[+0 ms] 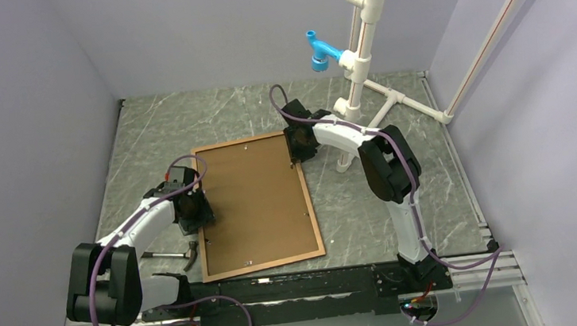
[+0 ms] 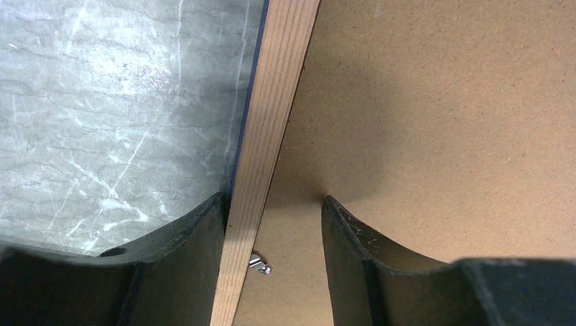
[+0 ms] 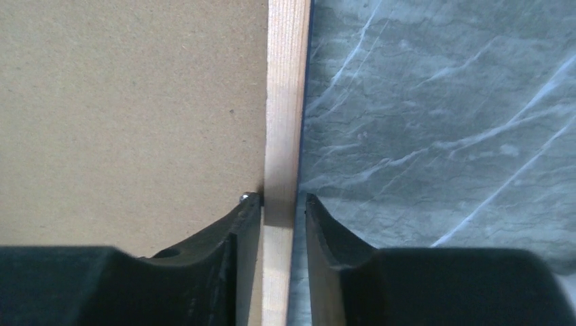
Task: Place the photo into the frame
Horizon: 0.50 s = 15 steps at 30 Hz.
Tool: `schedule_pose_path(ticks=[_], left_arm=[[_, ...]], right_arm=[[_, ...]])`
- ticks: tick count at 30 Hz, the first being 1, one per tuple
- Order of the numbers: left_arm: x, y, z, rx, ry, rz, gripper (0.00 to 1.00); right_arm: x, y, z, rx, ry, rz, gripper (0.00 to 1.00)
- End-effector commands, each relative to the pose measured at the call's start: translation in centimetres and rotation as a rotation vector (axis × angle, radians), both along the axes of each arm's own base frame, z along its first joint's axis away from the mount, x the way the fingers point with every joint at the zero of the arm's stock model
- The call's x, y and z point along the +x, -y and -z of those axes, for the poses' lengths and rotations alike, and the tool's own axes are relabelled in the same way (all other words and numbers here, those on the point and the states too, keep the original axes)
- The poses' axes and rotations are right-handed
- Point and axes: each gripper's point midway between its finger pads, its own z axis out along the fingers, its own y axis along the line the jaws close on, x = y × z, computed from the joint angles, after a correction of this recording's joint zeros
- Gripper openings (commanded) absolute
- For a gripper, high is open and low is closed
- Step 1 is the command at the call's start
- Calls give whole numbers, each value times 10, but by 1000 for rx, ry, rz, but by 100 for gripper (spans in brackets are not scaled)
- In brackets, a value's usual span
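The frame [image 1: 267, 266] lies flat mid-table with its wood face up, and a plain brown backing board [image 1: 255, 202] fills it. The photo is hidden. My left gripper [image 1: 196, 208] stands open over the left rail [image 2: 272, 122]. One of its fingers [image 2: 197, 238] is against the rail's outer side and the other rests on the board, well off the rail. A small metal clip [image 2: 260, 265] shows between them. My right gripper [image 1: 298, 152] is at the right rail near the far corner, its jaws slightly open around the rail [image 3: 286, 102].
A hammer [image 1: 170, 256] lies on the table beside the left arm, just left of the frame's near corner. A white pipe stand [image 1: 358, 84] with blue and orange fittings rises at the back right. Walls enclose the marble-patterned table [image 1: 370, 219].
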Motion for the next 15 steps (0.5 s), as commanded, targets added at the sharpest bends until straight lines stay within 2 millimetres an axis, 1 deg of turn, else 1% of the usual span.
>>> schedule_pose_path(ticks=[1,4,7,11,13,15], left_arm=[[-2,-3,13,25,-17,14,54],[-3,-3,13,24,-18,15,54],[-3,-4,13,26,-17,17,54],[-3,-4,13,27,-18,20,54],[-3,-4,13,27,-17,21,54],[-3,-4,13,28,-19,23,54]], right_arm=[[5,-3,-21,25,57,-2,38],[7,-9,-30,54,64,-8,47],[10,-14,-28,63,49,-18,53],[8,-14,-17,54,24,-19,55],[6,-14,-17,61,28,-13,55],[5,-14,-22,75,41,-6,55]])
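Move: At the frame's right rail, the right fingers already straddle the wood, and the small metal clip on the backing board sits about 1 cm to that hand's left at fingertip height, beside its left finger. The frame's far right corner is some 11 cm ahead and 1 cm left. The next clip down this rail lies about 17 cm back and 2 cm right; the white pipe foot is roughly 12 cm right and 2 cm back. From the left hand, the clip beside the right fingers lies about 18 cm ahead and 22 cm right. Opening from about a quarter to just over half, the right fingers release their narrow straddle of the rail and clip. Meanwhile the hand edges about half a centimetre right, then comes back left by some 1 cm, rising slightly and ending with the clip in view just inside its left finger. The left hand stays still, its outer finger against the outside of the left rail. ##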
